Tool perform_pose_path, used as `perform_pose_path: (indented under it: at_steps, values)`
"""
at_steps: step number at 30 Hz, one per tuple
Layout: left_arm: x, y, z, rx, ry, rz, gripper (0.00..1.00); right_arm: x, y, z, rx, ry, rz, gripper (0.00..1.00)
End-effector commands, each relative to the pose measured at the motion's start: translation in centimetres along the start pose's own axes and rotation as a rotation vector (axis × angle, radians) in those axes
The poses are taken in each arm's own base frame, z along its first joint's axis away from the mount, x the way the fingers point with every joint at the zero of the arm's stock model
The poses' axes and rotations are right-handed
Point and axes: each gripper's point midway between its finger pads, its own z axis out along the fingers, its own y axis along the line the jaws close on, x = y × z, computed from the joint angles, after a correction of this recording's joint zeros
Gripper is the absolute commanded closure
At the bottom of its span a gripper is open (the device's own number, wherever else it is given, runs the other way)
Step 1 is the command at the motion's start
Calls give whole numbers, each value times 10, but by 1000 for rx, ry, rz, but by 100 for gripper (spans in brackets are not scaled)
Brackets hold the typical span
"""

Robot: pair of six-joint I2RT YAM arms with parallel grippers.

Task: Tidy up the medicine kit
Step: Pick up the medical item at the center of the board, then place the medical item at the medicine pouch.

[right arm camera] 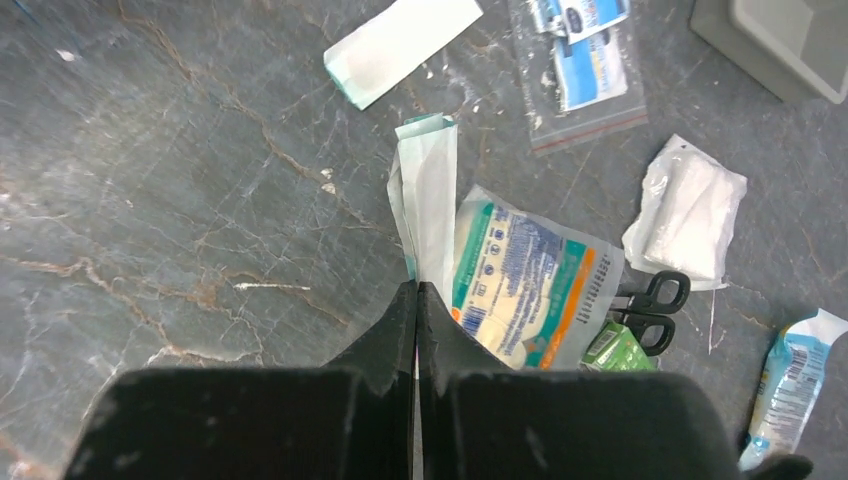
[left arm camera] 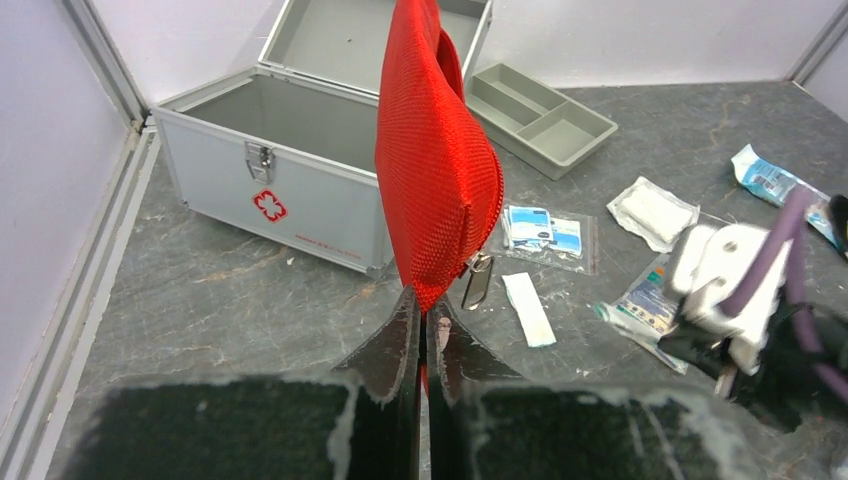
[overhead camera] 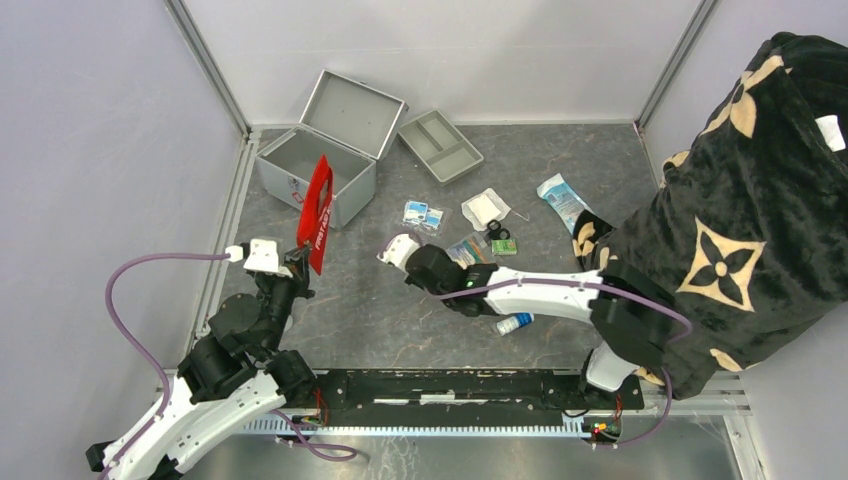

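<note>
The medicine kit (overhead camera: 290, 185) is a silver-grey metal case standing at the back left with its lid (overhead camera: 352, 112) swung open; its front wall (left arm camera: 290, 190) bears a red emblem. My left gripper (left arm camera: 422, 300) is shut on the bottom corner of a flat red pouch (left arm camera: 435, 160). It holds the pouch (overhead camera: 317, 212) upright just in front of the case. My right gripper (right arm camera: 417, 290) is shut on the near end of a thin white paper packet (right arm camera: 428, 195), low over the table's middle (overhead camera: 392, 255).
A grey divided tray (overhead camera: 440, 146) lies right of the case. Around the right gripper lie a teal-and-orange packet (right arm camera: 525, 280), black scissors (right arm camera: 650, 305), a gauze pad (right arm camera: 690, 205), a zip bag (right arm camera: 585, 60) and a white strip (right arm camera: 400, 45). A small bottle (overhead camera: 513, 323) lies nearer. A black patterned cloth hangs at right.
</note>
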Motion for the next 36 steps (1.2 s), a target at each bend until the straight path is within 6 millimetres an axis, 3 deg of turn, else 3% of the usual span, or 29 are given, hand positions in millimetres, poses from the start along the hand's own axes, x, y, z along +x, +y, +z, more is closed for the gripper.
perform_pose_path:
  at_steps: [1, 12, 15, 25, 29, 36]
  values:
    - [-14, -13, -1, 70, -40, -40, 98, -27, -17, -21, -60, -159, 100, 100]
    - [-3, -64, 1, 320, 4, 31, 98, -28, -57, -77, -166, -386, 33, 100]
    - [2, -79, 1, 390, 29, 52, 98, -28, -56, -94, -218, -426, -73, 100]
    - [21, -128, -7, 644, 115, 104, 98, -58, -50, -160, -373, -598, -410, 100]
    - [31, -142, -10, 717, 164, 118, 98, -61, -52, -170, -407, -568, -478, 100]
    - [39, -148, -10, 752, 194, 158, 98, -68, -55, -186, -479, -516, -520, 100]
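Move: The right hand already holds the medical item, a folded white-and-green packet; the red pouch's middle is roughly 18 cm to its left, 3 cm ahead and 20 cm higher. On the table 7 cm below, a loose white strip lies 7 cm ahead and 4 cm left, a colourful bag 5 cm ahead and 8 cm right. From the left hand, which holds the pouch, the medical item is some 19 cm right, 8 cm ahead and 21 cm down; the silver box is about 24 cm ahead, straight on, 20 cm lower. The right hand keeps its pinch on the medical item and carries it up about 18 cm, first sliding some 5 cm right, then drawing back about 6 cm while it swings roughly 45 degrees counter-clockwise, so that its fingers turn left towards the pouch. To meet it, the left hand keeps hold of the red pouch and sweeps about 14 cm right, turning some 40 degrees clockwise, then also sinking about 6 cm and easing slightly back as its fingers tip down a little. ##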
